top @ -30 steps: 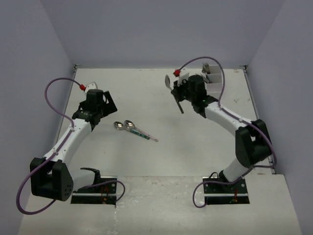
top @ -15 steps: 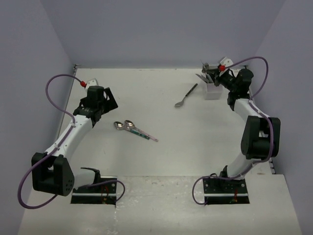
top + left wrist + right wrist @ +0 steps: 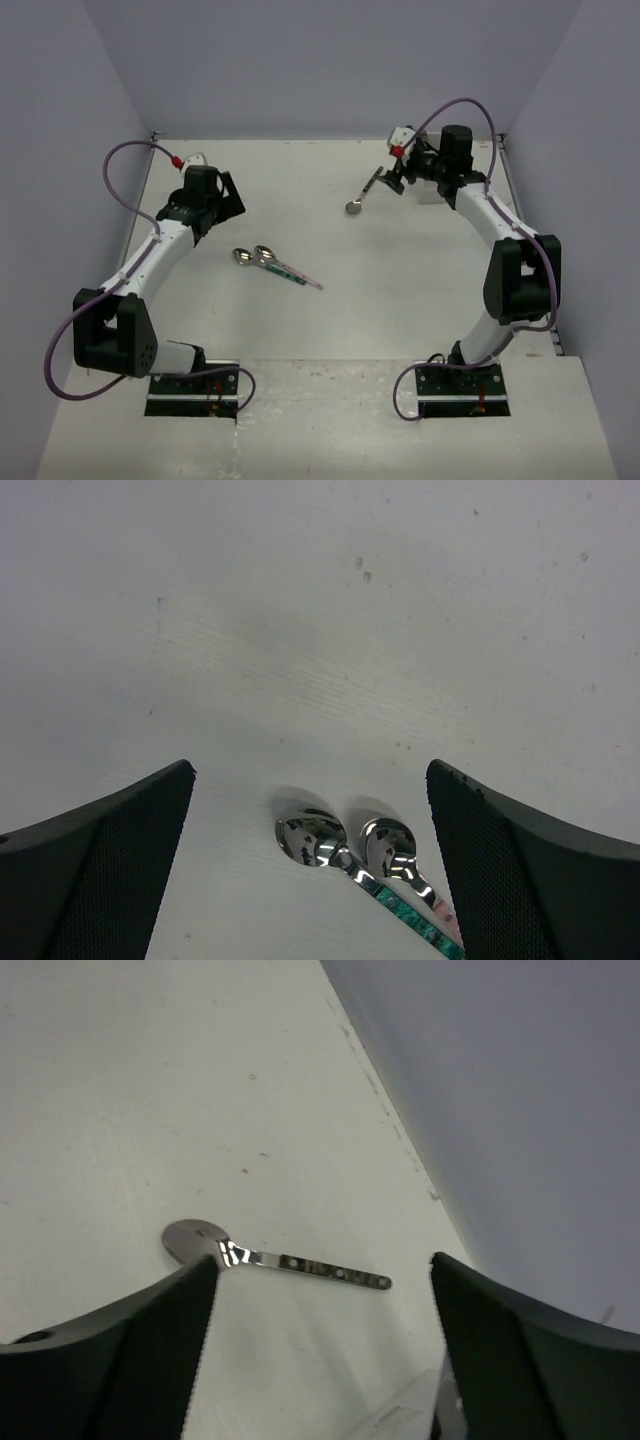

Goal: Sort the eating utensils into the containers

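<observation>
Two spoons lie side by side on the table, one teal-handled (image 3: 243,258) and one pink-handled (image 3: 264,253). In the left wrist view the teal one (image 3: 312,837) and the pink one (image 3: 390,842) lie between the fingers of my open, empty left gripper (image 3: 310,775), which hovers up and left of them (image 3: 210,200). A dark patterned-handle spoon (image 3: 364,193) lies at the back right. My right gripper (image 3: 393,179) is open and empty just above it, and the spoon (image 3: 275,1258) spans the space between its fingers (image 3: 322,1260). The white holder (image 3: 431,191) is mostly hidden behind my right arm.
The back wall and right wall stand close to the right gripper. A corner of the white holder (image 3: 400,1418) shows at the bottom of the right wrist view. The table's right edge (image 3: 512,200) runs beside the holder.
My right gripper has swung left from the holder to just above the dark-handled spoon, which now lies a little further left. My left arm has shifted slightly toward the back.
</observation>
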`<state>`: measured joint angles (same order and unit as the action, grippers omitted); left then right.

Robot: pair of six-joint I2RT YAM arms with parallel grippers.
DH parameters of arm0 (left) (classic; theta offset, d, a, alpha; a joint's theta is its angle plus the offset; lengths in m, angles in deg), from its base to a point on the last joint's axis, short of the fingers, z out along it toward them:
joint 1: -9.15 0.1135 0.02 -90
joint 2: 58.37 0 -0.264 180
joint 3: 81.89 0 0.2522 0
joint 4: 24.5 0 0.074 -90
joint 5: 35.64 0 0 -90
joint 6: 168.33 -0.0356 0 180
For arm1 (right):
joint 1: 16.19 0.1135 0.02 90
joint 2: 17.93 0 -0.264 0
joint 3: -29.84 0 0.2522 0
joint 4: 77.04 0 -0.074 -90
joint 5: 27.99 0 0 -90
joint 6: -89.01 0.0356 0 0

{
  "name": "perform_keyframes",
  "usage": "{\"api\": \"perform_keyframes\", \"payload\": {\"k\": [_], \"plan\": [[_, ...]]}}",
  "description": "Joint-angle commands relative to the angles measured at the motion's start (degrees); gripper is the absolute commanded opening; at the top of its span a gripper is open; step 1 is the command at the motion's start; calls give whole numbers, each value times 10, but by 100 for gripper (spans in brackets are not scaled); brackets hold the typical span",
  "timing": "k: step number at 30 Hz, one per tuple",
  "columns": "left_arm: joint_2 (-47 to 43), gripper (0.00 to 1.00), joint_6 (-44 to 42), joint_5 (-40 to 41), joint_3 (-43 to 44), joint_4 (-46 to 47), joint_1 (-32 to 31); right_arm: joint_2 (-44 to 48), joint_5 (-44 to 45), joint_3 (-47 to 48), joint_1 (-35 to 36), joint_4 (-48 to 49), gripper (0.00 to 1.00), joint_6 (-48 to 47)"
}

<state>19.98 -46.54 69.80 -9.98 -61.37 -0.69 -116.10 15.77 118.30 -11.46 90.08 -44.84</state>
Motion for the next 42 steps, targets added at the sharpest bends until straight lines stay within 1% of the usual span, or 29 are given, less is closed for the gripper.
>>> {"api": "perform_keyframes", "payload": {"k": [1, 2, 3, 4, 5, 6, 7, 9, 10, 11, 12, 13, 14, 16, 17, 18, 20, 23, 24, 28, 29, 31, 32, 33, 34, 36, 38, 41, 42], "plan": [[29, 100, -54, -50, 38, 43, -19, 29, 44, 27, 9, -78, 99, 12], [57, 100, -74, -86, 69, 53, -31, 34, 47, 19, 9, -41, 99, 80], [77, 100, -92, -91, 92, 54, -46, 40, 50, 12, 9, -18, 99, 117], [101, 100, -123, -83, 116, 55, -80, 57, 62, 5, 10, 4, 99, 151], [127, 100, -142, -82, 175, 57, -97, 67, 78, -5, 10, 57, 99, 191], [185, 100, -177, -85, 205, 61, -125, 78, 96, -24, 9, 82, 99, 277], [216, 100, -190, -97, 236, 64, -137, 104, 112, -38, 9, 102, 99, 313], [313, 100, -216, -130, 335, 64, -155, 139, 151, -87, 11, 151, 99, 392], [346, 100, -227, -172, 366, 63, -169, 159, 168, -107, 13, 163, 99, 410], [407, 100, -229, -188, 438, 48, -175, 198, 218, -127, 15, 179, 99, 452], [433, 100, -238, -203, 473, 41, -188, 218, 242, -161, 15, 177, 99, 467], [458, 100, -240, -216, 502, 40, -194, 254, 268, -174, 15, 155, 99, 472], [503, 100, -240, -216, 555, 43, -200, 269, 290, -183, 16, 141, 99, 475], [548, 100, -243, -240, 608, 53, -216, 298, 346, -209, 16, 114, 99, 482], [590, 100, -241, -247, 656, 69, -221, 322, 367, -217, 16, 96, 99, 486], [609, 100, -240, -253, 674, 82, -231, 334, 396, -233, 15, 92, 99, 492], [654, 100, -227, -238, 718, 103, -240, 353, 416, -246, 14, 90, 99, 497], [677, 100, -226, -224, 714, 141, -252, 377, 404, -251, 15, 76, 99, 506], [679, 100, -231, -201, 706, 151, -258, 383, 381, -253, 15, 77, 99, 507], [700, 100, -249, -160, 703, 144, -276, 382, 362, -254, 15, 76, 99, 519], [710, 93, -254, -152, 705, 129, -279, 381, 361, -253, 15, 74, 99, 522], [720, 84, -267, -99, 705, 111, -288, 377, 363, -249, 15, 69, 99, 523], [724, 76, -272, -76, 706, 94, -292, 376, 367, -249, 15, 68, 99, 526], [727, 72, -273, -71, 709, 84, -293, 376, 366, -249, 15, 68, 99, 526], [733, 64, -273, -66, 708, 65, -294, 376, 364, -249, 14, 67, 99, 526], [733, 57, -272, -55, 698, 49, -294, 379, 367, -250, 15, 64, 99, 526], [731, 44, -273, -45, 692, 39, -294, 381, 373, -252, 15, 61, 99, 525], [713, 18, -284, -63, 673, 26, -294, 389, 373, -259, 16, 69, 99, 523], [692, 0, -285, -66, 654, 27, -294, 391, 368, -264, 15, 82, 99, 519]]}}
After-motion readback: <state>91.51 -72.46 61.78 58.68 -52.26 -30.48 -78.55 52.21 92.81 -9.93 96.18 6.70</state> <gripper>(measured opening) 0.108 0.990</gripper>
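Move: The far spoon's middle lies about 18 cm ahead of the left hand, 39 cm to its right and 14 cm below. The container stands some 17 cm right of that spoon and 4 cm farther out; the green and pink spoons lie 5 cm back from the left hand, 15 and 19 cm to its right. From the right hand, the far spoon is about 7 cm ahead, 9 cm left and 21 cm below. The left hand swings about 38 cm right and forward, then down, pinching the far spoon; the right retreats. ##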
